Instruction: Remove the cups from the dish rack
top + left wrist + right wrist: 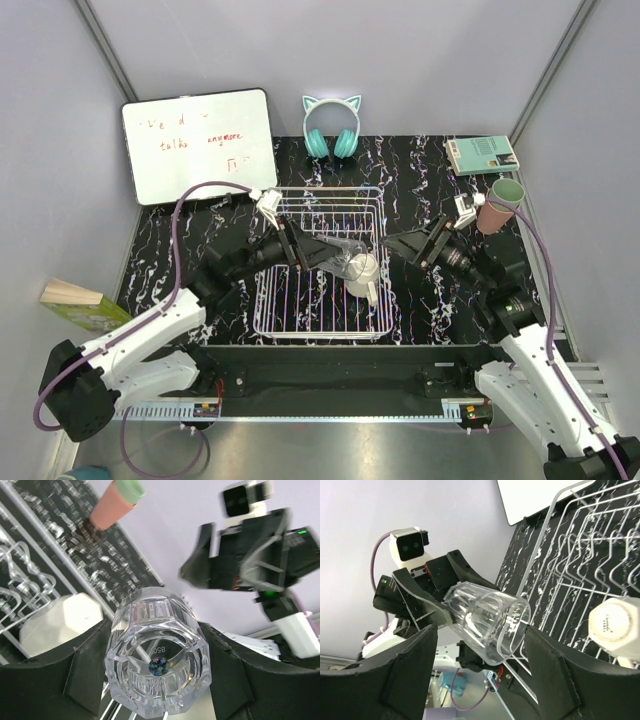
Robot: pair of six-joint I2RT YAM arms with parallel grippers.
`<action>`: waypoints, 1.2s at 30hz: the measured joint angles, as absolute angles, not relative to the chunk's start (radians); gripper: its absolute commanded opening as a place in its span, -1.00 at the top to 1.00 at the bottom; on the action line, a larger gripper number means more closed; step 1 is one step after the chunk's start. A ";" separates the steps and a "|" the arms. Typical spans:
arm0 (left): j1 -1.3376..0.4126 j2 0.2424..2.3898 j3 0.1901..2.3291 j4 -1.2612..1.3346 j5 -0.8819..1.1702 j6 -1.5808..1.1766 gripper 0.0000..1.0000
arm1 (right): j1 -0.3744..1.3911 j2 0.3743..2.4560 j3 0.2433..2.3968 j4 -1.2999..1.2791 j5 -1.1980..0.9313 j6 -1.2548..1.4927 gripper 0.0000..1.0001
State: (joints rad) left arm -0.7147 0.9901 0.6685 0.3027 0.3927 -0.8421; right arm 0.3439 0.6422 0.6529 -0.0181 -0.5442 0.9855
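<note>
My left gripper [333, 252] is shut on the base of a clear glass [157, 652], holding it on its side above the white wire dish rack [318, 325]. The glass [487, 625] points its mouth at my right gripper [480, 667]. That gripper is open, with its fingers still short of the rim. In the top view the right gripper [392, 243] is just right of the glass [347, 252]. A cream-white mug [362, 275] lies in the rack under the glass. A salmon-pink cup [497, 208] with a green one nested inside stands on the table at the right.
A whiteboard [198, 143] lies at the back left. Teal cat-ear headphones [331, 125] are behind the rack. A pale green book [482, 153] sits at the back right, and a green-and-tan book [80, 305] leans at the left edge. Grey walls close in three sides.
</note>
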 measured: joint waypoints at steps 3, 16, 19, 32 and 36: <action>-0.710 0.990 0.653 0.387 0.416 -0.870 1.00 | 0.354 0.649 0.635 0.020 -0.563 1.018 -0.54; -0.710 1.075 0.637 0.621 0.479 -0.971 1.00 | 0.511 0.737 0.636 0.146 -0.554 1.068 -0.49; -0.710 1.083 0.620 0.636 0.487 -0.982 1.00 | 0.563 0.788 0.658 0.150 -0.532 1.053 -0.41; -0.695 1.081 0.568 0.722 0.501 -1.031 1.00 | 0.647 0.874 0.712 0.206 -0.462 1.011 0.39; -0.694 1.081 0.559 0.735 0.498 -1.033 1.00 | 0.655 0.872 0.712 0.202 -0.445 1.009 0.18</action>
State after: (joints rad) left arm -0.6945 1.0813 0.5594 0.7349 0.4976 -1.0328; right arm 0.6548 0.8722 0.7124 0.2016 -0.4450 1.0088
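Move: The right hand is empty and open, and the clear glass that the left fingers hold mouth-out lies about 11 cm to its left, roughly level fore-and-aft and some 2 cm lower. The white mug in the rack is about 6 cm to its left, 1 cm ahead and 21 cm below. From the left hand the glass's middle is about 4 cm to the right and 1 cm below, level fore-and-aft. Leftward, about 8 cm and easing 1–2 cm back, the right hand swings in to the glass, turning some 10 degrees counter-clockwise, then closes to about a third open with its fingertips either side of the rim's back wall. The left hand keeps hold of the glass, lifts it roughly 4 cm, sinks back half of that, and rolls so that the mouth end tips up a little over 10 degrees. ##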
